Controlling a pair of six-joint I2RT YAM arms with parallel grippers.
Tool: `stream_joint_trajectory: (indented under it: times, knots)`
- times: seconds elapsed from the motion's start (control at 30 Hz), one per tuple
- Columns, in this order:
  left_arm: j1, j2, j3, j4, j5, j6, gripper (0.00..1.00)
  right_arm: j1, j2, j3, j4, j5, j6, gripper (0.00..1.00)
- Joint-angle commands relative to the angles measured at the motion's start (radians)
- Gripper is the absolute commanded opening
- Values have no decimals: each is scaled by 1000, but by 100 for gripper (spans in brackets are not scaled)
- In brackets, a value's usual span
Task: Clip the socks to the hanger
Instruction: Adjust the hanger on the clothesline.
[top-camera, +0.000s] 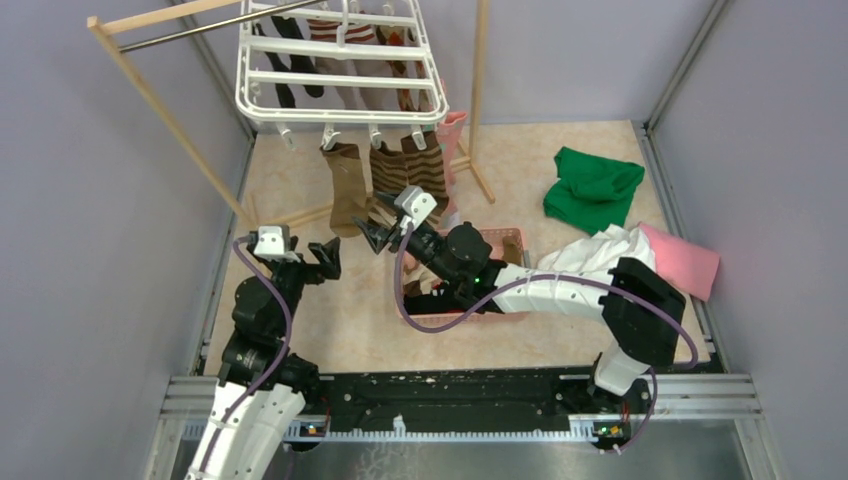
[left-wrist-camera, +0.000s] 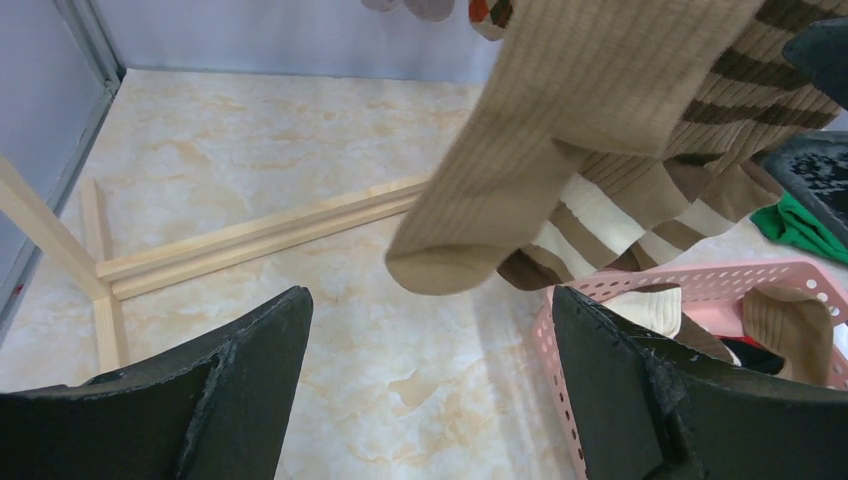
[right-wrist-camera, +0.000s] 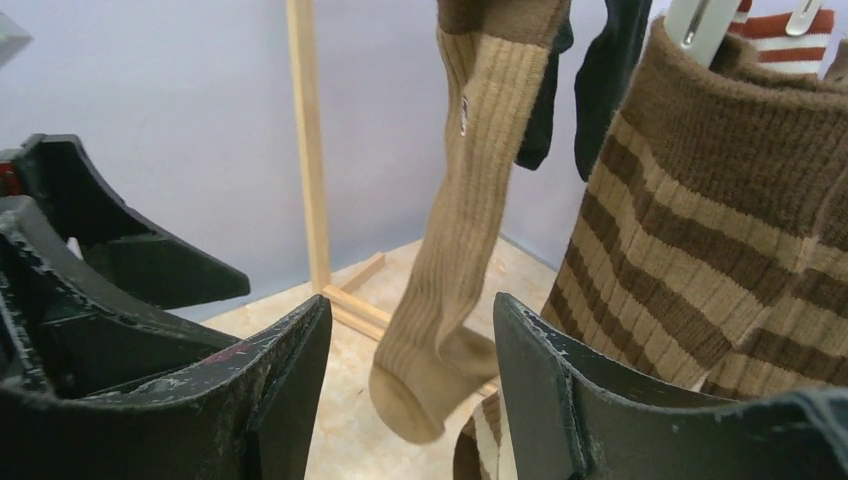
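The white hanger (top-camera: 340, 72) hangs from the rack's rod at the back, with several socks clipped under it. At its near edge hang a plain brown sock (top-camera: 346, 190) and brown-cream striped socks (top-camera: 412, 170). My left gripper (top-camera: 325, 260) is open and empty, low and just left of the brown sock (left-wrist-camera: 560, 130). My right gripper (top-camera: 385, 228) is open too, raised beside the striped socks (right-wrist-camera: 700, 220). The brown sock (right-wrist-camera: 470, 200) dangles beyond its fingertips, untouched. More socks lie in the pink basket (top-camera: 508, 238) under the right arm.
The wooden rack's post (right-wrist-camera: 308, 150) and floor bars (left-wrist-camera: 260, 235) stand close behind both grippers. A green cloth (top-camera: 592, 185), a white cloth (top-camera: 600, 252) and a pink cloth (top-camera: 682, 258) lie at the right. Grey walls enclose the table.
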Motion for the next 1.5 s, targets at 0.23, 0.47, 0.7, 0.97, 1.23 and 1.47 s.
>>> stream_joint_trajectory:
  times: [0.23,0.47,0.7,0.97,1.23,1.47]
  knots:
    - [2,-51,31,-6,-13,30,94,-9,44,96,30,68,-16,60]
    - [2,-64,49,-27,-17,38,94,-19,110,179,37,-9,40,60]
    - [2,-83,63,-43,-14,17,93,-42,168,270,24,39,23,60]
    - [2,-95,73,-47,-13,8,92,-82,221,339,3,17,32,60]
    - [1,-97,73,-45,-11,-14,90,-129,252,387,-44,-48,77,59]
    - [1,-98,61,-37,-5,-41,90,-163,193,295,82,-153,108,0]
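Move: From the right hand the plain brown sock's middle lies about 8 cm ahead and 5 cm to the left, some 4 cm lower; the clip holding this sock is roughly 9 cm ahead, 6 cm left and 8 cm above the hand. The pair of striped socks hangs about 8 cm ahead and 7 cm to the right, also a little lower. From the idle left hand the plain sock is some 12 cm ahead, 8 cm right and 5 cm higher. The right fingers end by pinching the near edge of the plain brown sock below its clip: half-open, the hand reaches forward nearly 9 cm between this sock and the striped ones, easing left and up by 2 to 3 cm with hardly any wrist turn, then shuts almost fully at the very end. The left hand, empty and open, backs off and rises about 2 cm. ##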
